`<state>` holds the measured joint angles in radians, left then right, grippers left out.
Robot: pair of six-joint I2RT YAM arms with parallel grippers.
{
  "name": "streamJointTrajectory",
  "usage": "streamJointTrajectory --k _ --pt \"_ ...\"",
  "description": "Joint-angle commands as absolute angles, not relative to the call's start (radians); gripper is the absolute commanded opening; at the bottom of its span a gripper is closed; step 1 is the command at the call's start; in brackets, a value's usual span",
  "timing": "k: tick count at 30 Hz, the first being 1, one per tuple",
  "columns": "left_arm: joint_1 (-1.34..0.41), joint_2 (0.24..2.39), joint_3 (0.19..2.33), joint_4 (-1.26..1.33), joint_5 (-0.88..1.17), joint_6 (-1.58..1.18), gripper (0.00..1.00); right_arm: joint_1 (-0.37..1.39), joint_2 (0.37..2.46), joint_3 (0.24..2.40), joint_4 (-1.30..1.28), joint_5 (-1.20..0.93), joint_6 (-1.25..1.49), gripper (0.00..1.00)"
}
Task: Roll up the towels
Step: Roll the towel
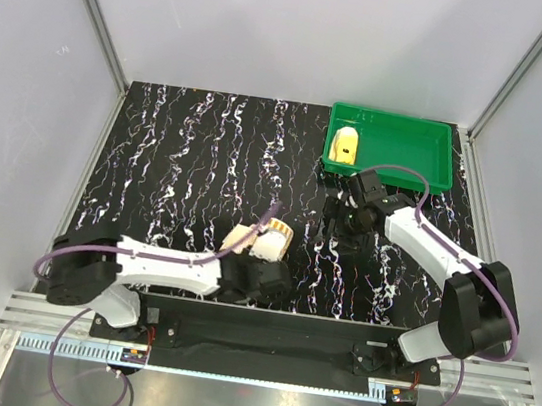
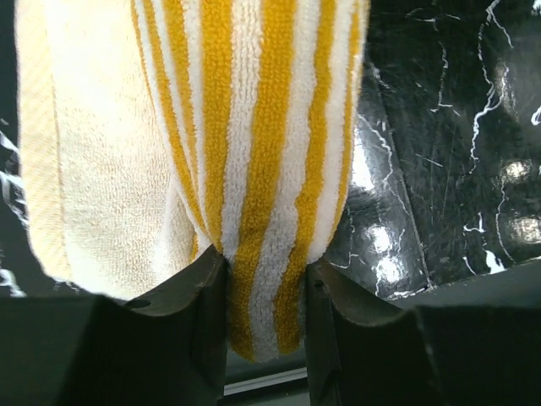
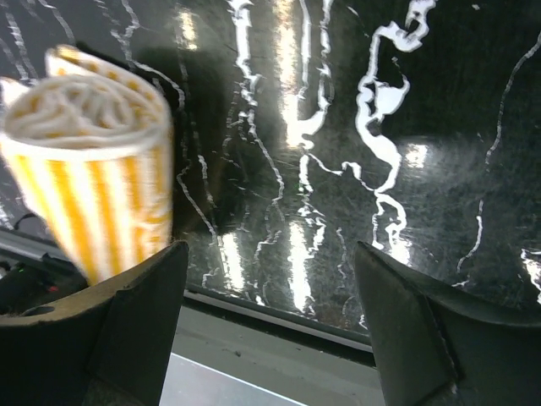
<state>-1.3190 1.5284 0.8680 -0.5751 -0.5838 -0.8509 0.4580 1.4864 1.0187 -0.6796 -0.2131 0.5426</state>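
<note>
The striped towel (image 1: 268, 240), orange-yellow and cream, is a roll near the table's front centre. My left gripper (image 1: 260, 265) is shut on it; in the left wrist view its lower end (image 2: 254, 127) is pinched between the two dark fingers (image 2: 194, 321) of the left gripper (image 2: 265, 313). The plain yellow towel (image 1: 345, 146) lies rolled in the left end of the green tray (image 1: 432, 135). My right gripper (image 1: 337, 222) hangs open over bare table between the tray and the striped roll. In the right wrist view the right gripper (image 3: 270, 249) has nothing in it, and the striped roll (image 3: 93, 169) shows to its left.
The tray sits at the back right corner of the black marbled table (image 1: 186, 161). White walls close in the left, back and right sides. The table's front edge and a metal rail (image 1: 271, 349) run just behind the arm bases.
</note>
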Motion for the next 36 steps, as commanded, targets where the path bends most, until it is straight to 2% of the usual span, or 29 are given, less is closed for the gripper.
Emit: streamJointTrajectory --k 1,10,15,22,27,36 --pt "-1.246 1.441 0.752 -0.491 -0.387 -0.922 0.2 0.463 1.463 0.993 -0.692 -0.179 0.534 0.86" --pt "-1.057 1.246 0.523 -0.279 -0.144 -0.977 0.18 0.462 1.45 0.976 -0.69 -0.204 0.528 0.86" --pt "-0.973 1.203 0.463 -0.195 -0.014 -0.991 0.17 0.463 1.414 0.94 -0.583 -0.373 0.526 0.85" --pt "-0.896 1.201 0.38 -0.088 0.098 -1.014 0.17 0.466 1.385 0.826 -0.3 -0.599 0.575 0.87" --pt "-0.851 1.212 0.325 -0.014 0.173 -1.026 0.16 0.5 1.439 0.781 -0.134 -0.653 0.607 0.89" --pt "-0.804 1.259 0.293 0.055 0.253 -1.009 0.16 0.621 1.637 0.824 0.063 -0.607 0.598 0.9"
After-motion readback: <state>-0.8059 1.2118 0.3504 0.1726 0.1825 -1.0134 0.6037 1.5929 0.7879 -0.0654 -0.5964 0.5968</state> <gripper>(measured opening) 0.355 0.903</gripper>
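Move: The left fingers already pinch the near end of the rolled striped towel; the roll's middle lies about 5 cm ahead of them and 2 cm to their right, roughly 1 cm higher. From the open right gripper that middle is some 15 cm left, 5 cm back and 4 cm lower. The pale towel flap lies about 5 cm left of the left hand and 7 cm ahead, slightly below. The green bin's middle stands roughly 24 cm ahead of the right hand and 12 cm to its right, a little lower. Keep the left pinch on the roll's near end and swing that wrist over by about 50 degrees, so the fingers go from pointing down and forward to pointing rightward, while easing it some 2 cm forward. Dip the right gripper slightly back, then sweep it, still wide open, about 11 cm left towards the roll's right side, ending back and lower, its left side rolling up and turning counter-clockwise. ##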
